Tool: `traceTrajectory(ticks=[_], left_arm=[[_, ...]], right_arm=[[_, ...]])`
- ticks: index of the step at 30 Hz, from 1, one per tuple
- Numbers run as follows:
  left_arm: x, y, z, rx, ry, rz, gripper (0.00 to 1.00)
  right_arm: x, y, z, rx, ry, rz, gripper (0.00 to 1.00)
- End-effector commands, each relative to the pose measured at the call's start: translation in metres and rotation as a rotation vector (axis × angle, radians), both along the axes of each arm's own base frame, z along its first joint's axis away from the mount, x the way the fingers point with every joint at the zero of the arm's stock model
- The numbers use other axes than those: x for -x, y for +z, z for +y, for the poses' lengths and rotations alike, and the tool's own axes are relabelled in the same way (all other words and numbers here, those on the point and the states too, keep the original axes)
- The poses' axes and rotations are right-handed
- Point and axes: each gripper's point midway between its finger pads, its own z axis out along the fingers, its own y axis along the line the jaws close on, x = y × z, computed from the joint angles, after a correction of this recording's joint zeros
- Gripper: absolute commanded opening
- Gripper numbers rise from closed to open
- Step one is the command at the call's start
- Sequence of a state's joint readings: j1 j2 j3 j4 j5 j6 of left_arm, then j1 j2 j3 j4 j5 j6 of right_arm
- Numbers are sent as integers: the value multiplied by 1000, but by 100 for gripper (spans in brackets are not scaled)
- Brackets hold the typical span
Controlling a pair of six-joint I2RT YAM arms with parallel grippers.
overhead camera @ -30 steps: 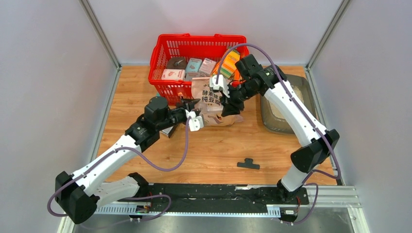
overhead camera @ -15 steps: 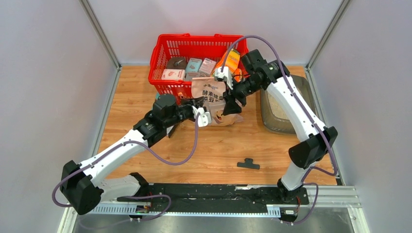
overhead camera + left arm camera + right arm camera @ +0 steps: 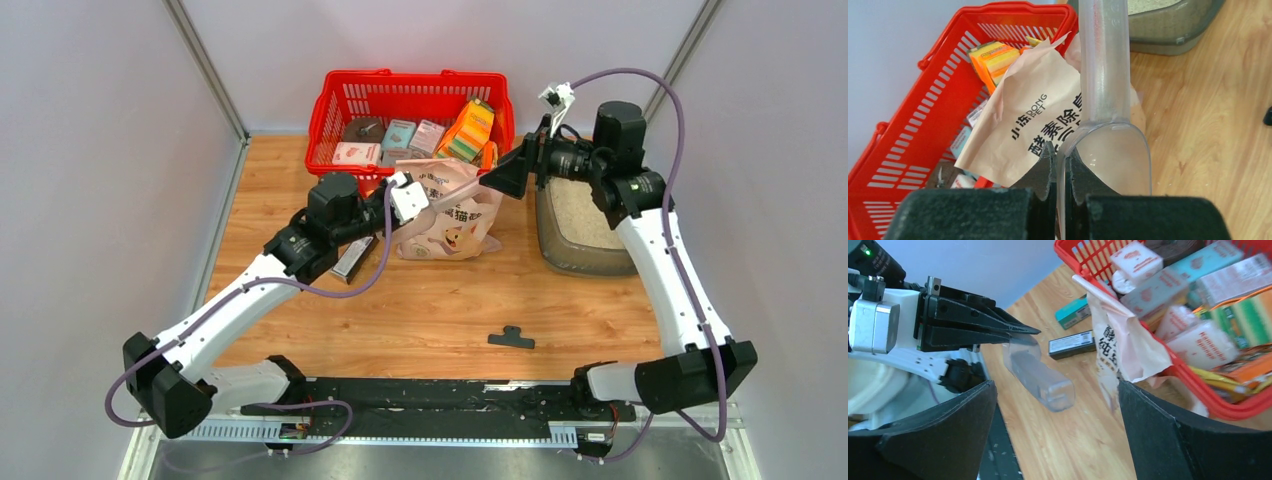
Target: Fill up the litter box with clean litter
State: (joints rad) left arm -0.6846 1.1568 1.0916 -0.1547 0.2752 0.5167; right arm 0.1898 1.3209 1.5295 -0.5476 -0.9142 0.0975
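Observation:
The litter box (image 3: pixel 583 262) sits at the right of the table, with pale clean litter (image 3: pixel 578 212) spread inside; its rim (image 3: pixel 1173 27) also shows in the left wrist view. My left gripper (image 3: pixel 1062 156) is shut on the rim of a clear plastic scoop (image 3: pixel 1113 150), whose bowl looks empty. That gripper (image 3: pixel 415 200) hovers at the upper left of the cat-printed bag (image 3: pixel 450 228). Between the bag and the litter box my right gripper (image 3: pixel 510 165) stands open, pointing left. Nothing lies between its jaws (image 3: pixel 1055 435); the scoop's handle (image 3: pixel 1040 377) floats just ahead of them.
A red mesh basket (image 3: pixel 330 110) full of packets stands at the back, behind the bag. A dark flat box (image 3: pixel 352 258) lies under my left arm, with a teal box (image 3: pixel 1073 312) nearby. A small black part (image 3: pixel 511 338) lies on the table near the front.
My right gripper has opened wide and swung back right and up, away from the bag. My left gripper has shut on the scoop and lifted beside the bag.

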Motion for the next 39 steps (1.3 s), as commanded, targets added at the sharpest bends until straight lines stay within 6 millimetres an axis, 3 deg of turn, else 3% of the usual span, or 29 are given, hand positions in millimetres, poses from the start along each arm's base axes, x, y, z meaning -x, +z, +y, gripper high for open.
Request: traceTrajectory(ticks=[1,11,22,37,39], left_arm=[[4,16,-14,88,-39,66,0],[-4,23,-28,171,-41,105,0],[-6,36,-44,271,-81,127,0],[-11,31,-55,268,-107,147,0],[-12,31,-54,266,-104,146,0]], right_arm=[[-4,3,16,-154,32,149,94],[6,-8,35,-154,133,218,84],[21,-18,35,-126,163,230,78],[25,-17,35,-136,186,220,42],[26,-16,36,-138,196,215,27]])
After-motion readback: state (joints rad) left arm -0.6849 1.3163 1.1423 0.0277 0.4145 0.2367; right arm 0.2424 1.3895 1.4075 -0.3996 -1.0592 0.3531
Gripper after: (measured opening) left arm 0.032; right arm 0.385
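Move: The left hand already pinches the clear scoop by its bowl rim; the handle's middle lies about 5 cm ahead of that hand and 9 cm to its right, at about its height. From the open right hand the handle is some 9 cm to the left, 1 cm back and 4 cm below. The litter bag's middle stands about 9 cm left of the right hand, 2 cm ahead and 28 cm below. The litter box is some 19 cm right, 5 cm ahead and 34 cm below it. The right fingers close from wide open around the scoop's handle, coming onto its sides at the very end, after the hand has gone about 3.5 cm left and as far down, tipping some 15 degrees. The left hand keeps its pinch on the bowl rim and brings the handle roughly 5 cm right to meet it, dipping about 2 cm and rising again as its wrist turns some 15 degrees. ##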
